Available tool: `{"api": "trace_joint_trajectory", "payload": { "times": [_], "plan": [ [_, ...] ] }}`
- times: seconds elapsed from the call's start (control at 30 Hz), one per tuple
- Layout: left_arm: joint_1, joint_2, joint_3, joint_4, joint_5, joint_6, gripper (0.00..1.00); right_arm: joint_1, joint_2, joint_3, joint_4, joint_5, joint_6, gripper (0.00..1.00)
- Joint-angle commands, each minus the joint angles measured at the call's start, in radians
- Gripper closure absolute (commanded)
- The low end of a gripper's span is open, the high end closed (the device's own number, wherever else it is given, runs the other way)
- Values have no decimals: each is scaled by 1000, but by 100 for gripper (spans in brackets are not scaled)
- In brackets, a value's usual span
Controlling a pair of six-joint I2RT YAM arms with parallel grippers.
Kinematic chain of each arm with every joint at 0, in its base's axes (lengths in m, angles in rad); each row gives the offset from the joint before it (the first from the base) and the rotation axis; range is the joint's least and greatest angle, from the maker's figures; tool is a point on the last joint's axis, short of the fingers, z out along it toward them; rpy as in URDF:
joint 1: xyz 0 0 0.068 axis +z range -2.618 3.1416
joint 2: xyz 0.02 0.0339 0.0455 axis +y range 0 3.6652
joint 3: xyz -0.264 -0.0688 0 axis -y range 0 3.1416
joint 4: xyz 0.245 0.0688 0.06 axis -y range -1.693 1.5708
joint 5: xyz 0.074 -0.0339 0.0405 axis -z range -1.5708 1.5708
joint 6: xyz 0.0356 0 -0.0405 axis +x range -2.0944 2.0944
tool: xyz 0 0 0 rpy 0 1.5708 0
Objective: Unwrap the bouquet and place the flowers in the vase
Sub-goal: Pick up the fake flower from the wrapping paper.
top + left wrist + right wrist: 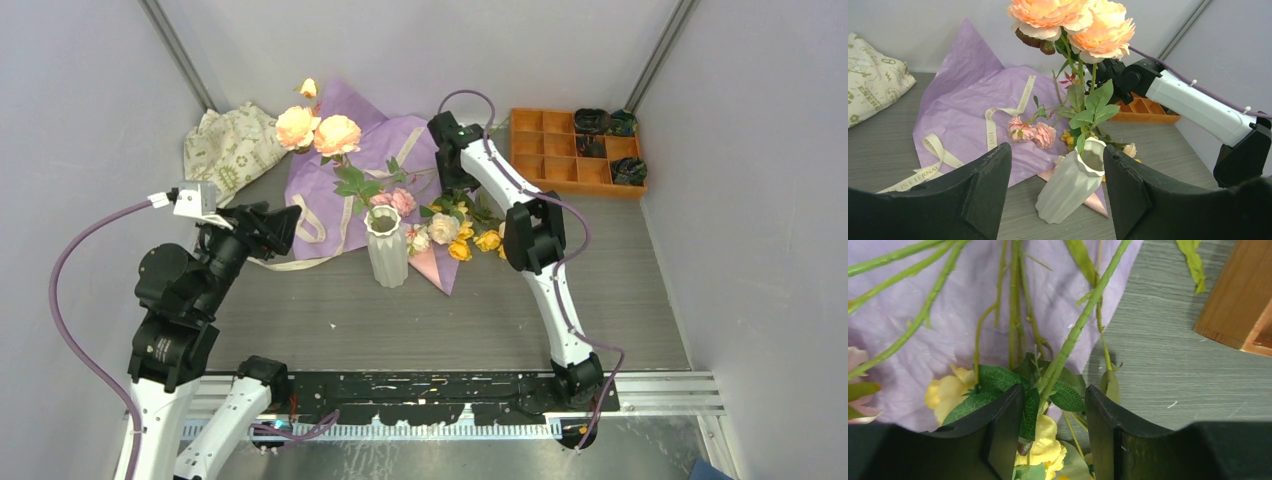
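Note:
The white ribbed vase (388, 250) (1070, 185) stands mid-table with two peach roses (318, 130) (1073, 20) upright in it. Behind it the purple paper (380, 150) (963, 95) lies spread flat, with the cream ribbon (990, 125) loose on it. More flowers (450, 230) lie on the paper to the right of the vase. My right gripper (455, 188) (1054, 390) points down over them, jaws open around a green stem (1083, 320) and a yellow rose (1048, 440). My left gripper (288, 222) (1057, 147) hovers wide open and empty, left of the vase.
An orange compartment tray (545, 150) (1243, 300) holding dark items sits at the back right. A printed cloth bag (230, 145) (870, 75) lies at the back left. Small pink blooms (1033, 132) rest on the paper behind the vase. Grey walls close in both sides.

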Motion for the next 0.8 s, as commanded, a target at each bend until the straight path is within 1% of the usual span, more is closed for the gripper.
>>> {"api": "trace_joint_trajectory", "payload": {
  "times": [0.0, 0.1, 0.13, 0.2, 0.23, 0.3, 0.33, 0.37, 0.43, 0.47, 0.63, 0.77],
  "plan": [
    [0, 16, -4, 65, 1, 14, 32, -21, -58, -22, 29, 104, -46, 47],
    [-1, 17, -9, 66, 3, 11, 32, -23, -45, -35, 35, 109, -47, 49],
    [0, 14, -10, 68, 2, 10, 32, -23, -38, -34, 35, 109, -43, 53],
    [-1, 11, -9, 65, 1, 10, 32, -23, -25, -32, 36, 107, -32, 69],
    [-1, 9, -9, 63, 1, 9, 32, -23, -23, -35, 39, 103, -27, 73],
    [0, 4, -6, 58, -2, 12, 32, -23, -18, -32, 47, 91, -22, 74],
    [0, 1, -5, 55, -4, 12, 32, -23, -16, -30, 46, 90, -17, 78],
    [0, 0, -4, 51, -4, 13, 32, -23, -17, -25, 44, 90, -13, 83],
    [0, -4, -1, 46, -5, 14, 32, -24, -34, -30, 41, 92, 4, 97],
    [1, -5, 0, 46, -5, 15, 32, -23, -52, -44, 43, 92, 12, 99],
    [1, -13, 2, 40, -6, 14, 32, -23, -225, -176, 112, 66, 52, 99],
    [0, -11, 0, 47, -4, 11, 32, -23, -354, -255, 123, -32, 107, 99]
  ]
}}
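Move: The flower stem to be gripped already runs between the open right fingers, roughly 1 cm to the left of that hand's midpoint and 1 cm below. The cream rose lies some 9 cm back and 2 cm left, a yellow rose about 11 cm back and 5 cm right. The vase stands roughly 16 cm back and 12 cm left. From the left hand, the stem is about 30 cm ahead, 24 cm right and 32 cm lower. The right fingers shut from about half open to nearly closed and pinch the green stem, as the hand slides about 3 cm to the right, sinking slightly, away from the vase side towards the orange box. With the stem gripped, the hand starts drawing back a couple of centimetres and rising about 1.5 cm, its wrist barely turning. ##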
